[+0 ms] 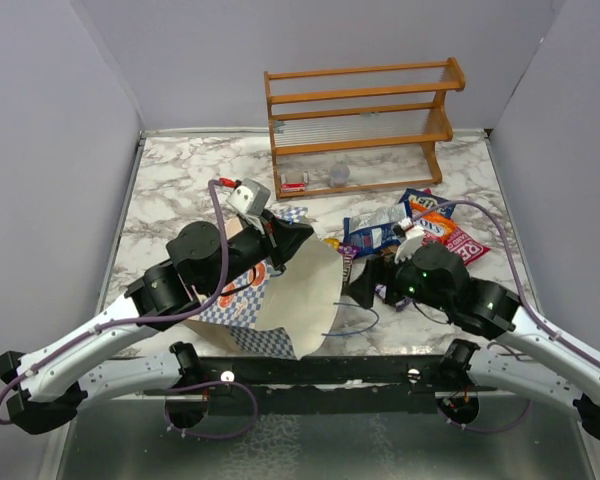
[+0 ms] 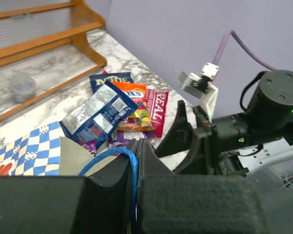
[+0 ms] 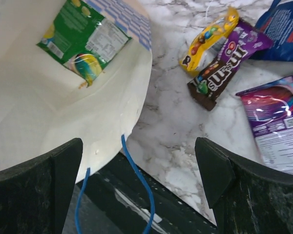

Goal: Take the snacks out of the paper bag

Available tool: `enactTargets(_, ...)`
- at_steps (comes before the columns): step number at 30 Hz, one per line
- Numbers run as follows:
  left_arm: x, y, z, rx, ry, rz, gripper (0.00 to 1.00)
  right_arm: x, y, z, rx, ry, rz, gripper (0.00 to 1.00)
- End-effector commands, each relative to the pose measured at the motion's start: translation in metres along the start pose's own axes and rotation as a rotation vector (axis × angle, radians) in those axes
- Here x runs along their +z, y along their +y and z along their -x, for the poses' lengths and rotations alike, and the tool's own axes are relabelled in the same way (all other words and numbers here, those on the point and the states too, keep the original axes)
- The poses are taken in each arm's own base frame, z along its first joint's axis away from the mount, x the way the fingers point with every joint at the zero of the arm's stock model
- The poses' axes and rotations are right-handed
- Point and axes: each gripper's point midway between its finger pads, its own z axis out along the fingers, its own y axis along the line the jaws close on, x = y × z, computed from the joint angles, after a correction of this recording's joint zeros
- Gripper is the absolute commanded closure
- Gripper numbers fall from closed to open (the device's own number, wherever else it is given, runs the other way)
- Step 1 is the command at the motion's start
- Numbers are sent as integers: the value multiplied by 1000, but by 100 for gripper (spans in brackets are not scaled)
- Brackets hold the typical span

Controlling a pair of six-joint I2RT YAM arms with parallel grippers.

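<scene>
The paper bag (image 1: pixel 298 290) lies on its side with its mouth facing right. My left gripper (image 1: pixel 298 235) is shut on its blue cord handle (image 2: pixel 132 165), with the cord pinched between the pads. In the right wrist view, a green-yellow snack packet (image 3: pixel 83 41) lies inside the bag (image 3: pixel 63 107). My right gripper (image 3: pixel 139 151) hangs open and empty over the bag's lip and its other blue cord (image 3: pixel 139 178). Outside the bag lie a yellow packet (image 3: pixel 210 36), a brown-purple one (image 3: pixel 229 58), a purple one (image 3: pixel 278 122), plus silver-blue (image 2: pixel 100 114), orange (image 2: pixel 132 90) and red (image 2: pixel 158 112) packets.
An orange-brown wooden rack (image 1: pixel 360 125) stands at the back, with a small clear cup (image 1: pixel 338 175) beneath it. The loose packets are heaped right of the bag (image 1: pixel 420 230). The table's near edge and a dark rail (image 1: pixel 360 368) run just below the bag's mouth.
</scene>
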Motion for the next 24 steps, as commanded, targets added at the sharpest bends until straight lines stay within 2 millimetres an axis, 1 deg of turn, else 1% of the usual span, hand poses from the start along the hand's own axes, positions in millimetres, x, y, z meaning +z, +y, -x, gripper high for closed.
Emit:
enactTargets(1, -26, 14, 21, 27, -76, 72, 100, -7, -3, -47, 148, 135, 25, 0)
enactTargets(3, -33, 13, 26, 19, -100, 65, 100, 0, 3, -63, 172, 172, 90, 0)
enactTargets(5, -36, 11, 31, 10, -115, 57, 100, 6, 15, -74, 209, 205, 172, 2)
enactTargets(7, -38, 10, 35, 9, -116, 57, 100, 9, 26, -72, 218, 206, 225, 6)
enactTargets(8, -39, 11, 36, 10, -115, 65, 100, 9, 33, -66, 214, 195, 251, 11)
enactTargets(10, -43, 15, 39, 11, -123, 89, 100, 9, 49, -55, 185, 181, 327, 26)
enactTargets(12, -49, 20, 47, 11, -157, 120, 100, 6, 72, -47, 126, 174, 468, 35)
enactTargets(13, -52, 24, 51, 12, -174, 142, 100, -1, 90, -46, 90, 189, 583, 44)
enactTargets(14, -53, 26, 55, 15, -189, 155, 100, -5, 102, -43, 62, 187, 662, 53)
enactTargets(16, -56, 28, 63, 24, -215, 173, 100, -10, 118, -37, 12, 181, 756, 67)
enactTargets(18, -59, 33, 72, 24, -246, 208, 100, -9, 126, -26, -21, 166, 769, 75)
enactTargets(21, -64, 41, 83, 17, -294, 258, 100, -18, 143, -8, -51, 121, 837, 75)
enactTargets(22, -64, 45, 84, 11, -305, 281, 100, -21, 148, -1, -58, 105, 856, 72)
enactTargets(24, -65, 50, 87, 3, -321, 309, 100, -26, 151, 8, -73, 80, 851, 58)
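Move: The paper bag's free blue handle loops loosely about 5 cm back from my open right hand, 1 cm to its left and some 7 cm below. From that hand, the green snack pack in the bag is roughly 6 cm ahead, 21 cm left and 11 cm down; the M&M's packs lie about 16 cm ahead, 2 cm left and 17 cm down. My left hand still holds the other handle, with the green pack about 2 cm ahead, 11 cm left and 28 cm below. I bring my open right hand back and down about 7 cm over the free handle and close the fingers around its cord. Then I carry it left and up some 10 cm along the bag's rim, swinging the hand counter-clockwise about 30 degrees. Meanwhile my left hand keeps its pinch on the other handle and draws it left, slightly up. ##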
